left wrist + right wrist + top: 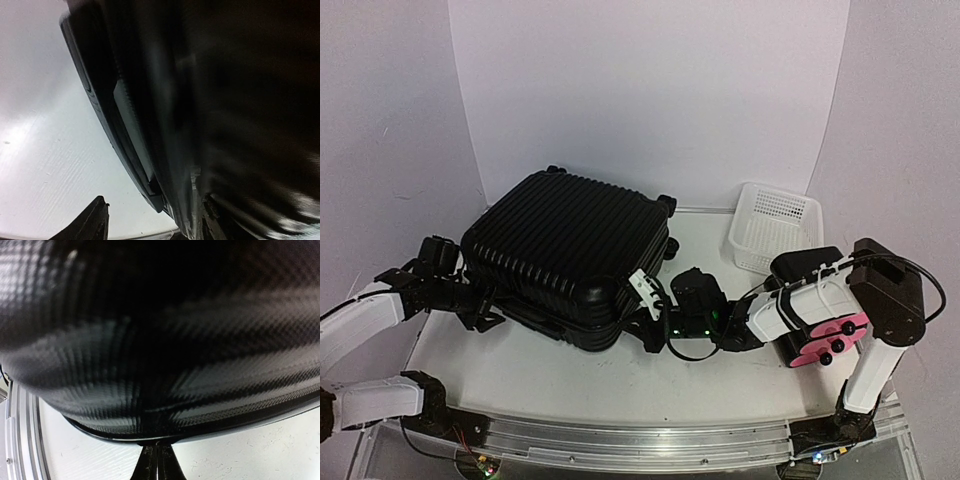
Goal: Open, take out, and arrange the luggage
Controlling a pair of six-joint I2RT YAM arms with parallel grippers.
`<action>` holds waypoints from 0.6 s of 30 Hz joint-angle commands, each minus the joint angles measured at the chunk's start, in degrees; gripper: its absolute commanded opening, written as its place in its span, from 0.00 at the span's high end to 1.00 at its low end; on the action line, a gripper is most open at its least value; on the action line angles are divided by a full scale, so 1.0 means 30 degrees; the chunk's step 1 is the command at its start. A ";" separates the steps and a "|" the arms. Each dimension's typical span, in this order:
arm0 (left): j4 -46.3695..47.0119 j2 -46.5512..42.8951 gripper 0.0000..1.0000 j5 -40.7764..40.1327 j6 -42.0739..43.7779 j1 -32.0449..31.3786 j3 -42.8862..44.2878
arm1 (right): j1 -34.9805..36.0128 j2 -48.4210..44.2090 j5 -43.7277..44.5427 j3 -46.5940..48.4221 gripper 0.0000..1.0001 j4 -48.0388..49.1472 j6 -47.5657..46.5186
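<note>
The luggage (570, 250) is a big black ribbed suitcase lying flat and closed on the white table, left of centre. My left gripper (485, 300) is at its near-left edge. In the left wrist view the luggage (225, 110) fills the right side. My left gripper (155, 202) is open and straddles the lower rim. One dark finger (92, 222) stands clear of the shell over bare table; the other is hidden against the shell. My right gripper (648, 322) is at the near-right corner. Seen from the right wrist, my right gripper (159, 446) is shut, tips touching the luggage (160, 340) at its bottom edge, with nothing held.
A white mesh basket (775, 225) stands at the back right. A small black box with pink fronts (820, 325) sits by the right arm. The table's metal front rail (640, 440) runs along the near edge. White walls close in behind and on both sides.
</note>
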 commanded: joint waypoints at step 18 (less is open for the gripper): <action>0.3983 0.1686 0.59 -0.1991 -0.2589 -0.0010 -0.1393 | -0.0319 -0.0326 0.0771 0.2230 1.00 0.2865 0.0171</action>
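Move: The suitcase's middle lies about 12 cm ahead and 12 cm to the right of the left hand, roughly level with it. Its side handle is some 7 cm straight to that hand's right. The zipper pull, at the right fingertips, is about 25 cm to the left hand's right and slightly lower. From the right hand, the suitcase's middle is some 13 cm ahead, 12 cm left and a little higher, and the handle about 19 cm left, roughly level. Forward, veering right and a little down, the left hand pushes about 5 cm along the suitcase's near left side, its fingers closing partway beside the seam, then eases back a centimetre. The shut right fingers keep their pinch on the zipper pull and travel some 2.5 cm forward with the suitcase, turning about 5 degrees clockwise. ##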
